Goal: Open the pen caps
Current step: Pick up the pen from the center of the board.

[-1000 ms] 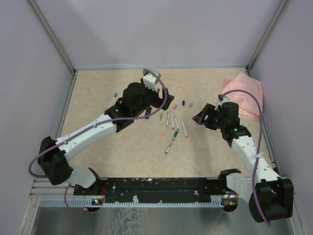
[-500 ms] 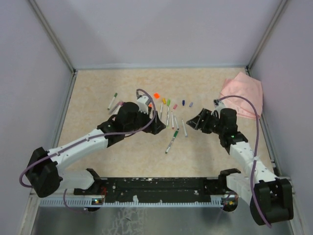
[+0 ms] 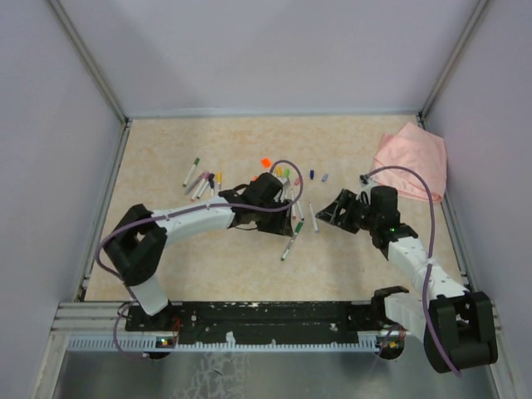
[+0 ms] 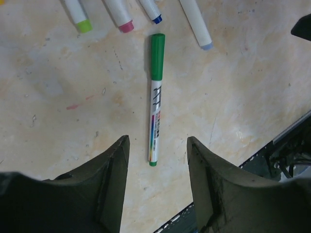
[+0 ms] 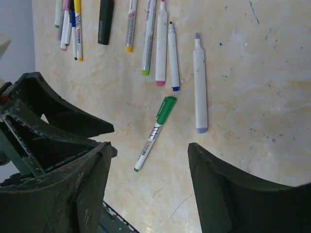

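A white pen with a green cap (image 4: 157,56) lies alone on the table, below a row of uncapped pens (image 5: 161,43). My left gripper (image 4: 158,144) hovers over its bottom end, open, a finger on each side and nothing between them. My right gripper (image 5: 148,148) is open too, low to the right of the same pen (image 5: 154,133), empty. From above, the left gripper (image 3: 293,226) and right gripper (image 3: 324,214) face each other across this pen (image 3: 291,243). Loose caps, orange (image 3: 266,161), blue (image 3: 312,174) and grey (image 3: 325,177), lie behind the row.
Several capped pens (image 3: 199,179) lie in a bunch at the back left, with a black marker (image 5: 105,19) near them. A pink cloth (image 3: 413,156) sits at the back right by the wall. The black rail (image 3: 274,314) runs along the near edge.
My left arm has swung from the back of the table toward the near edge and down to the green-capped pen, its jaws narrowing. The right gripper has edged left toward the same pen.
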`<control>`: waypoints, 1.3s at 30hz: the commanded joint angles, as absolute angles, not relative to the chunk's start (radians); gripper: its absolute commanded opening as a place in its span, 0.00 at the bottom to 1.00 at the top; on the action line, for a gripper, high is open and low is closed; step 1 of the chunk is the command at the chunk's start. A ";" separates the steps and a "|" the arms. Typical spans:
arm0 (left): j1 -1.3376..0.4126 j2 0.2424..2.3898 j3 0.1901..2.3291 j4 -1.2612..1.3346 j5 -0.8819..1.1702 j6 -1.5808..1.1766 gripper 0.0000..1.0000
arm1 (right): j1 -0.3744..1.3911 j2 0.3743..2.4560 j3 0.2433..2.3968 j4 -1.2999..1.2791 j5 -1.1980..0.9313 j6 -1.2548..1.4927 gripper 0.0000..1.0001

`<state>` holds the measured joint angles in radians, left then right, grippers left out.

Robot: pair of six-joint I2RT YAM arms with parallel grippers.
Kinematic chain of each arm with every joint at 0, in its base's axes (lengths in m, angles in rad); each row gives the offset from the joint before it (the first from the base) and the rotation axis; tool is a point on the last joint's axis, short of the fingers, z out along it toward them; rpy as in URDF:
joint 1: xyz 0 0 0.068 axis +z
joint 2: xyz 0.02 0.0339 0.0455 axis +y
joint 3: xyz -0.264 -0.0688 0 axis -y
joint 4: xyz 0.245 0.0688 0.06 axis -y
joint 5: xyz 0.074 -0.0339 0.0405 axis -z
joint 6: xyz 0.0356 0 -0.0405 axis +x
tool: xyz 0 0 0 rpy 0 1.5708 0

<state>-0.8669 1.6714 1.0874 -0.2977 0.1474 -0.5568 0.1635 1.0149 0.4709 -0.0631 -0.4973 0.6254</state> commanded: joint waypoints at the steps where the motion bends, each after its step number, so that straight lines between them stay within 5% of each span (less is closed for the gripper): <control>1: -0.916 1.796 1.247 -0.453 0.104 -0.536 0.55 | 0.163 1.006 0.473 -0.067 -0.477 0.637 0.65; 12: -0.963 2.005 1.477 -0.618 -0.001 -0.504 0.48 | 0.144 0.994 0.475 -0.090 -0.454 0.626 0.65; 39: -0.965 2.082 1.481 -0.723 -0.071 -0.474 0.28 | 0.133 1.021 0.469 -0.057 -0.489 0.618 0.65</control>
<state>-0.9627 2.0674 1.5139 -0.6575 -0.0303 -0.4969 0.1406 1.0168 0.4641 -0.0967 -0.4675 0.6289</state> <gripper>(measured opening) 0.314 0.646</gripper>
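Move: The green-capped pen lies almost under the left hand: level with it, some 3 cm to the right and about 7 cm below, its cap end pointing forward and slightly right. From that hand, the uncapped lavender pen is roughly 6 cm ahead and 9 cm right, the blue-ended pen about 8 ahead and 5 right, and the pink-ended pen some 9 ahead and 3 right, all on the board. From the right hand, the green-capped pen is about 4 cm back, 8 cm left and 10 cm below. The left hand sinks about 6 cm onto the green-capped pen, first swinging nearly 4 cm to the right over it and then easing back left by a centimetre or so as the descent slows to a stop. On the way its wrist tips some 20 degrees, so that the fingers, slanting off to the right, come closer to pointing straight down, and they narrow from over half open to about a third, ending astride the barrel just behind the cap with only a sliver of room left. ##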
